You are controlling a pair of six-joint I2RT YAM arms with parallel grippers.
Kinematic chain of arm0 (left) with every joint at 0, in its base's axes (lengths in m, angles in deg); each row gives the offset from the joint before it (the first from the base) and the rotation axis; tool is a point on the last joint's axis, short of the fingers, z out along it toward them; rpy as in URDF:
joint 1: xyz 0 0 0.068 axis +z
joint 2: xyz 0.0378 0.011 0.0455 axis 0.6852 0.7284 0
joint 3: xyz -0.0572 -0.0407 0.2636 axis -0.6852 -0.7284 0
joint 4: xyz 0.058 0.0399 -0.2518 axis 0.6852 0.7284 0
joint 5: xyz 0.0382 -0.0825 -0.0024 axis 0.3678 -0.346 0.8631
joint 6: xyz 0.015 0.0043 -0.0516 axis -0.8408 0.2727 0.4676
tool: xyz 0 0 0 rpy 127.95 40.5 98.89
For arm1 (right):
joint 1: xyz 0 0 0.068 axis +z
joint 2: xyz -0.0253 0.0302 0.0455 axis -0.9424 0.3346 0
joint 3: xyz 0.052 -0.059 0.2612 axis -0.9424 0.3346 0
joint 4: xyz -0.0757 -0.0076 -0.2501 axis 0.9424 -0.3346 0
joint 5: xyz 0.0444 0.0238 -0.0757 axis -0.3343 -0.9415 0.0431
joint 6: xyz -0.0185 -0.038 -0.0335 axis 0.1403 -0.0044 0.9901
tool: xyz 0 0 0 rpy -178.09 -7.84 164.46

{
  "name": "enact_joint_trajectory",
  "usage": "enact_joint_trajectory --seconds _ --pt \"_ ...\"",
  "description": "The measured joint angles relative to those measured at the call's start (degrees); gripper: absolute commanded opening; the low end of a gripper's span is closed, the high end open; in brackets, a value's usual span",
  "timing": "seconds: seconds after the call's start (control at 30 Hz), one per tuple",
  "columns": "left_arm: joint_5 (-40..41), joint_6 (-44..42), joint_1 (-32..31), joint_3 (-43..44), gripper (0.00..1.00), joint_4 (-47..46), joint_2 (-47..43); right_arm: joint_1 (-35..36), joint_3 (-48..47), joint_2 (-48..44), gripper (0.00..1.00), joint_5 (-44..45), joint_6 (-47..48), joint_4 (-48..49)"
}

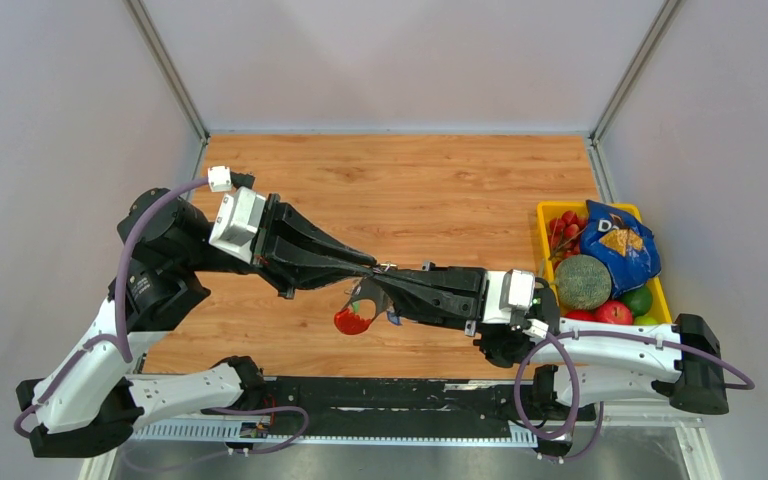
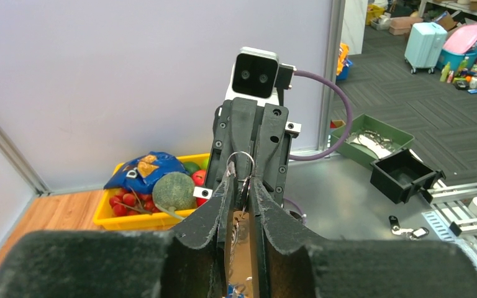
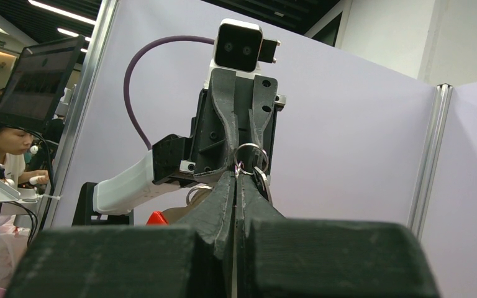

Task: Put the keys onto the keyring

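My two grippers meet tip to tip above the middle of the wooden table [image 1: 410, 180]. My left gripper [image 1: 370, 263] [image 2: 241, 179] is shut on the keyring, whose thin metal ring [image 2: 241, 153] [image 3: 251, 144] stands at the fingertips. The red oval tag [image 1: 352, 321] [image 3: 155, 217] and grey curved strap [image 1: 364, 296] [image 3: 197, 189] hang below it. My right gripper [image 1: 386, 270] [image 3: 236, 175] is shut tight on a thin silver sliver that looks like the key's blade. The key's black head is hidden.
A yellow bin [image 1: 544, 222] at the right edge holds a blue chip bag [image 1: 617, 245], a green melon [image 1: 583, 281], apples and small red fruit. White panel walls enclose the table on three sides.
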Motion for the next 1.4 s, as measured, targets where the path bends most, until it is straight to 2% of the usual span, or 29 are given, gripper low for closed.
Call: enact_joint_trajectory --seconds 0.1,0.17,0.5,0.67,0.73,0.97,1.23,1.4 --pt "0.00 -0.13 0.00 0.00 0.04 -0.02 0.24 0.00 -0.04 0.00 0.00 0.04 0.00 -0.09" --pt "0.00 -0.33 0.00 0.00 0.01 -0.04 0.31 0.00 -0.07 0.00 0.00 0.07 0.00 -0.20" --pt "0.48 -0.94 0.00 0.00 0.00 -0.20 0.35 0.00 -0.37 -0.57 0.00 1.03 0.04 -1.79" --pt "2.16 -1.18 0.00 -0.81 0.00 -0.94 -0.07 0.00 -0.66 -2.27 0.16 2.64 0.09 -5.60" --pt "2.71 -1.11 0.00 -1.29 0.00 -1.33 -0.35 0.00 -0.85 -3.43 0.21 3.41 0.22 -8.13" --pt "4.55 -0.76 0.00 -1.57 0.00 -1.27 -0.35 0.02 -1.53 -9.22 0.25 6.69 1.05 -18.82" --pt "5.03 -0.87 0.00 -1.53 0.00 0.52 0.20 0.02 -1.95 -18.18 0.26 14.34 1.29 -33.29" --pt "4.96 -1.49 0.00 -0.17 0.00 4.13 1.38 0.02 -5.11 -19.50 0.29 15.74 2.82 -42.66"
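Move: The metal ring of the keyring stands at both sets of fingertips: about 1 cm to the right of the left hand, between its slightly open fingers, and about 1 cm to the left of and 1 cm above the right hand, which already grips the bunch. The red-tipped holder hangs some 4 cm back, 3 cm left and 7 cm below the left hand, and the blue fob about 4 cm back, 3 cm right and 8 cm below it. The ring is pinched first by the left fingers, which shut fully while the right still grips. Then the right fingers open and let go, and that hand backs away to the right about 5 cm and forward nearly 4 cm, its fingertips turning clockwise and tipping down some 20 degrees. The left keeps its hold, easing about 2 cm forward, then sinking 2 cm. ##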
